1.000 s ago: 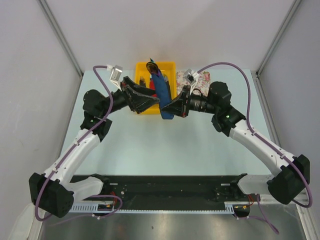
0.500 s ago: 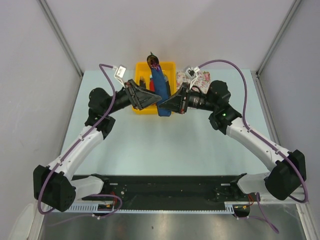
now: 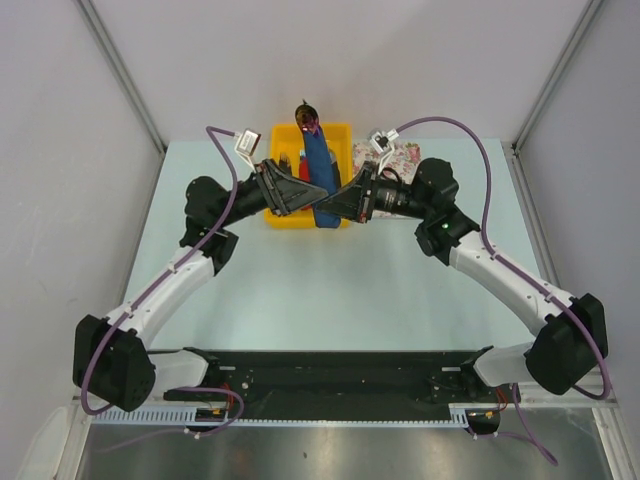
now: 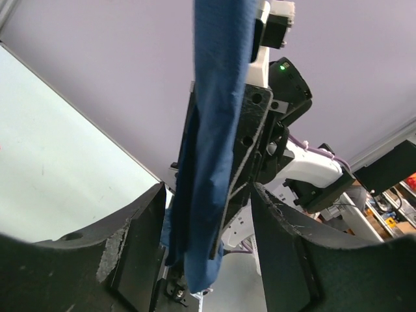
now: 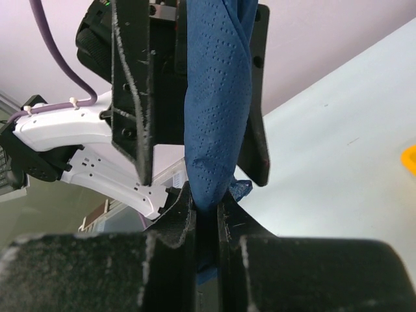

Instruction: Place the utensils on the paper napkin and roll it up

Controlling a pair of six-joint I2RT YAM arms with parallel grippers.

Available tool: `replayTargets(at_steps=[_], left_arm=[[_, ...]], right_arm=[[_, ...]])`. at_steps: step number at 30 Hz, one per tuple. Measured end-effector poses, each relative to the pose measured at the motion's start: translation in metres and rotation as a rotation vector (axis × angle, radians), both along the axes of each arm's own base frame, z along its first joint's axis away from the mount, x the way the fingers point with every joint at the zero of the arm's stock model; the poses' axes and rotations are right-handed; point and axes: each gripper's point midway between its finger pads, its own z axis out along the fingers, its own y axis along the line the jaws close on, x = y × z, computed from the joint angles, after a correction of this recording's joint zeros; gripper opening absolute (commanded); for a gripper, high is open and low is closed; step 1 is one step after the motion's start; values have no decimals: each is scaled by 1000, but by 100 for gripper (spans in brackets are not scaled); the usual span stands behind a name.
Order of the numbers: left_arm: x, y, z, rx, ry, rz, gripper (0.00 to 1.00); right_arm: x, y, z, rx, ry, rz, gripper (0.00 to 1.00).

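Note:
The navy paper napkin [image 3: 322, 172] is rolled into a long bundle and held over the yellow bin [image 3: 283, 132]. A dark utensil end with a red glint [image 3: 306, 116] sticks out of its far end; the rest of the utensils is hidden inside. My right gripper [image 3: 330, 208] is shut on the roll's near end, and the pinch shows in the right wrist view [image 5: 207, 201] under the napkin roll [image 5: 214, 110]. My left gripper [image 3: 316, 190] is open, its fingers [image 4: 140, 247] wide apart on either side of the napkin roll [image 4: 214, 130] without pressing on it.
The yellow bin at the back middle holds dark and red bundles [image 3: 300, 168]. The white-and-pink floral mat [image 3: 405, 158] lies to its right, partly under the right arm. The pale table ends at grey walls on three sides.
Both arms have moved only slightly, the right one carrying the roll with it. The roll now sits slightly farther back over the bin.

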Motion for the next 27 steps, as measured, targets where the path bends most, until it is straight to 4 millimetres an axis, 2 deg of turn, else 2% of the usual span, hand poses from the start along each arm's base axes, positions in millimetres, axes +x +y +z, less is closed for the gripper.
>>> replayTargets(at_steps=[1, 4, 7, 9, 10, 12, 13, 14, 15, 18, 19, 20, 22, 23, 25, 26, 27], left_arm=[[-1, -1, 1, -2, -2, -3, 60], [-2, -2, 2, -10, -2, -10, 49], [0, -2, 0, -13, 5, -5, 43], [3, -3, -2, -14, 17, -2, 35], [5, -4, -3, -14, 21, 2, 26], [8, -4, -5, -16, 32, 5, 17], [9, -5, -5, -19, 31, 5, 7], [9, -5, -5, -22, 27, 6, 3], [9, -5, -4, -23, 19, 6, 0], [10, -6, -4, -27, 9, 1, 0], [10, -6, -4, -27, 6, 0, 0], [10, -6, -4, -27, 5, -1, 0], [11, -6, -6, -23, -2, 2, 0], [13, -6, -8, -15, 3, 6, 0], [21, -6, -14, 19, 22, 23, 0], [25, -7, -17, 37, 26, 30, 0], [32, -7, -21, 64, 35, 40, 0]], right_arm=[[1, 0, 0, 0, 4, -2, 0], [6, -2, -1, 4, 15, -12, 0], [10, -2, -2, 6, 20, -17, 0], [11, -3, -1, 8, 17, -19, 0], [11, -3, -1, 9, 17, -18, 0], [11, -3, -1, 11, 15, -19, 0], [12, -3, -1, 10, 18, -20, 0], [12, -3, -2, 10, 21, -20, 0], [12, -3, -2, 10, 24, -17, 0], [12, -3, -2, 10, 30, -16, 2], [12, -3, -3, 9, 30, -15, 7], [13, -3, -3, 9, 29, -16, 21], [14, -4, -4, 4, 25, -18, 40], [15, -5, -4, -1, 18, -24, 59], [17, -7, -6, -15, 2, -27, 78], [19, -9, -6, -19, 3, -33, 94], [24, -12, -6, -27, -2, -46, 100]])
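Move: The rolled napkin, held near its lower end in the right fingers, already stands between the open left fingers; its middle is about 3 cm ahead of and 4 cm above the left hand, and about 4 cm ahead of and 5 cm above the right. From the left hand, the yellow tray lies some 25 cm ahead, 6 cm left and 33 cm below, and the floral cloth 25 cm ahead, 15 cm right and 35 cm below. Left fingers shut low on the roll, right's then open; hands ease forward about 3 cm, the left sinking. ##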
